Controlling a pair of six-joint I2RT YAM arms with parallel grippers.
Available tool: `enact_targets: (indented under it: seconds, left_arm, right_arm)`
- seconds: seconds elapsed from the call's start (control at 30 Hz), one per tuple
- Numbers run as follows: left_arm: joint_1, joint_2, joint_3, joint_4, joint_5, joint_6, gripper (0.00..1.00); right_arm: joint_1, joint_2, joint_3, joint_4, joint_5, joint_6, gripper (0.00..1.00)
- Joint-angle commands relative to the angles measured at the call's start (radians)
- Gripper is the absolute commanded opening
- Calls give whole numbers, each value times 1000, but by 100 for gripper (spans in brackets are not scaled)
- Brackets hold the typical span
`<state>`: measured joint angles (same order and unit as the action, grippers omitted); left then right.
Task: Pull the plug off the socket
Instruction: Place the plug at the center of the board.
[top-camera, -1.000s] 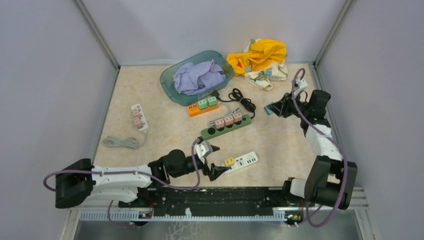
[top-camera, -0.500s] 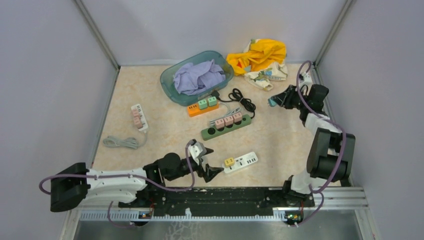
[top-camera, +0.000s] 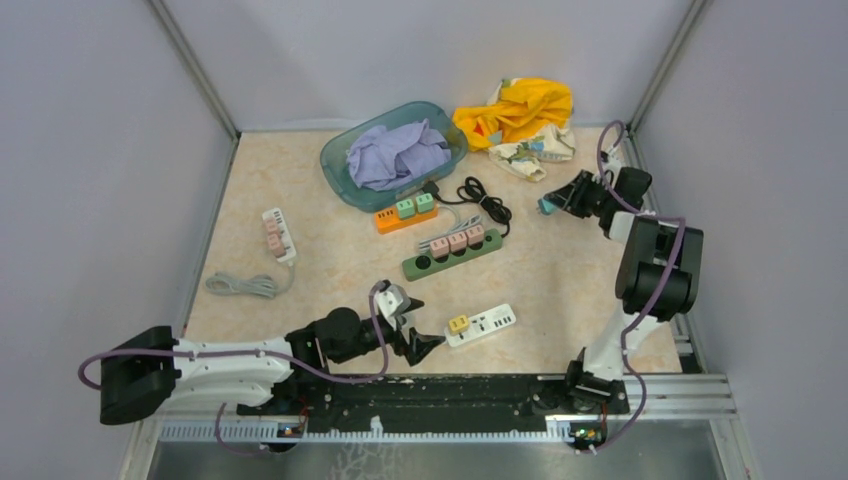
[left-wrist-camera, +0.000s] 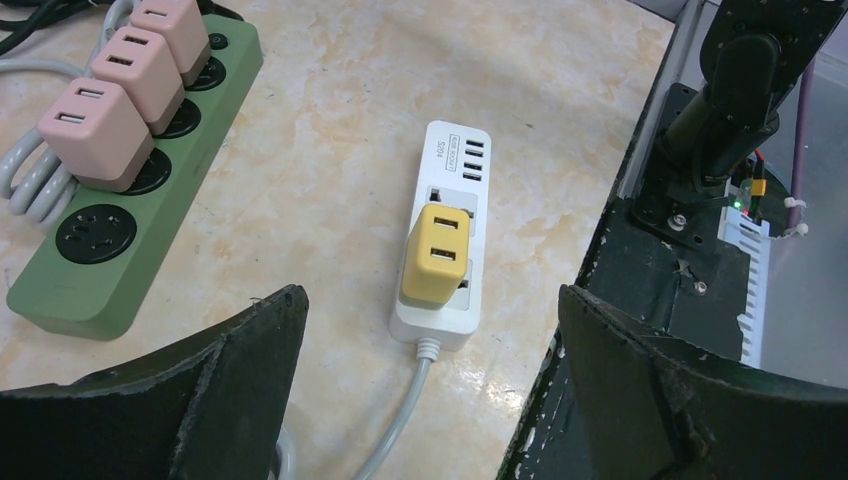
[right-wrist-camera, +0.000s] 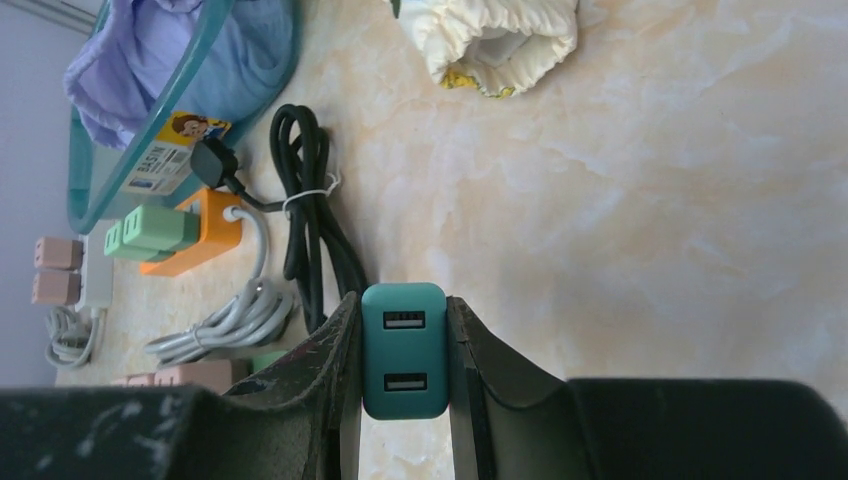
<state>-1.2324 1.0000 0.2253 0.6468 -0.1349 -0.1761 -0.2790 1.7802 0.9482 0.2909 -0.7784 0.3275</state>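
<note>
A yellow plug (left-wrist-camera: 437, 253) sits in the near end of a white socket strip (left-wrist-camera: 455, 160), close to the table's front edge (top-camera: 458, 323). My left gripper (top-camera: 425, 320) hovers just left of that strip, open wide, with the plug and the strip's cord end between its fingers (left-wrist-camera: 230, 380) but untouched. My right gripper (top-camera: 548, 207) is raised over the table's right side, shut on a teal two-port plug (right-wrist-camera: 404, 350) that is clear of any socket.
A green strip (top-camera: 452, 251) with three pink plugs lies mid-table. Behind it are an orange strip (top-camera: 405, 213), a black cord (top-camera: 485, 197) and a teal basket (top-camera: 338, 172) of purple cloth. Yellow cloth (top-camera: 520, 110) lies back right. A white strip (top-camera: 279, 235) lies left.
The right arm has come down lower over the table, carrying the teal plug a little farther away. The left arm drew back slightly, its gripper still open.
</note>
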Motion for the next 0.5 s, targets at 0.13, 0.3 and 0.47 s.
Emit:
enact_targets:
  seconds: [0.13, 0.3, 0.47]
  left_arm:
    - [5, -20, -11, 8, -11, -23, 100]
    - [4, -49, -18, 15, -7, -31, 100]
    - [4, -87, -29, 28, 8, -46, 100]
  right_arm:
    - [-11, 156, 143, -41, 5, 40, 15]
    - [-12, 194, 177, -100, 10, 3, 37]
    - [-18, 174, 167, -120, 31, -31, 58]
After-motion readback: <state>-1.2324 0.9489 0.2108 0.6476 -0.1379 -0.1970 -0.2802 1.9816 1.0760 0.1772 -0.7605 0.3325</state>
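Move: I hold the teal plug in my right hand. The bare table spot for the plug lies about 1 cm ahead of my fingers, level sideways and some 7 cm below. The coiled black cable is about 5 cm ahead and 16 cm to the left, the floral cloth about 19 cm ahead and 2 cm left, the green strip about 9 cm back and 25 cm left. From my left hand, the spot lies some 33 cm ahead and 30 cm right. I lower the teal plug almost straight down about 5.5 cm with my right hand, easing forward a little at first, onto the bare table beyond the green strip's right end. My fingers tip some 10 degrees more downward, and near the bottom I open them to let go of the plug. ##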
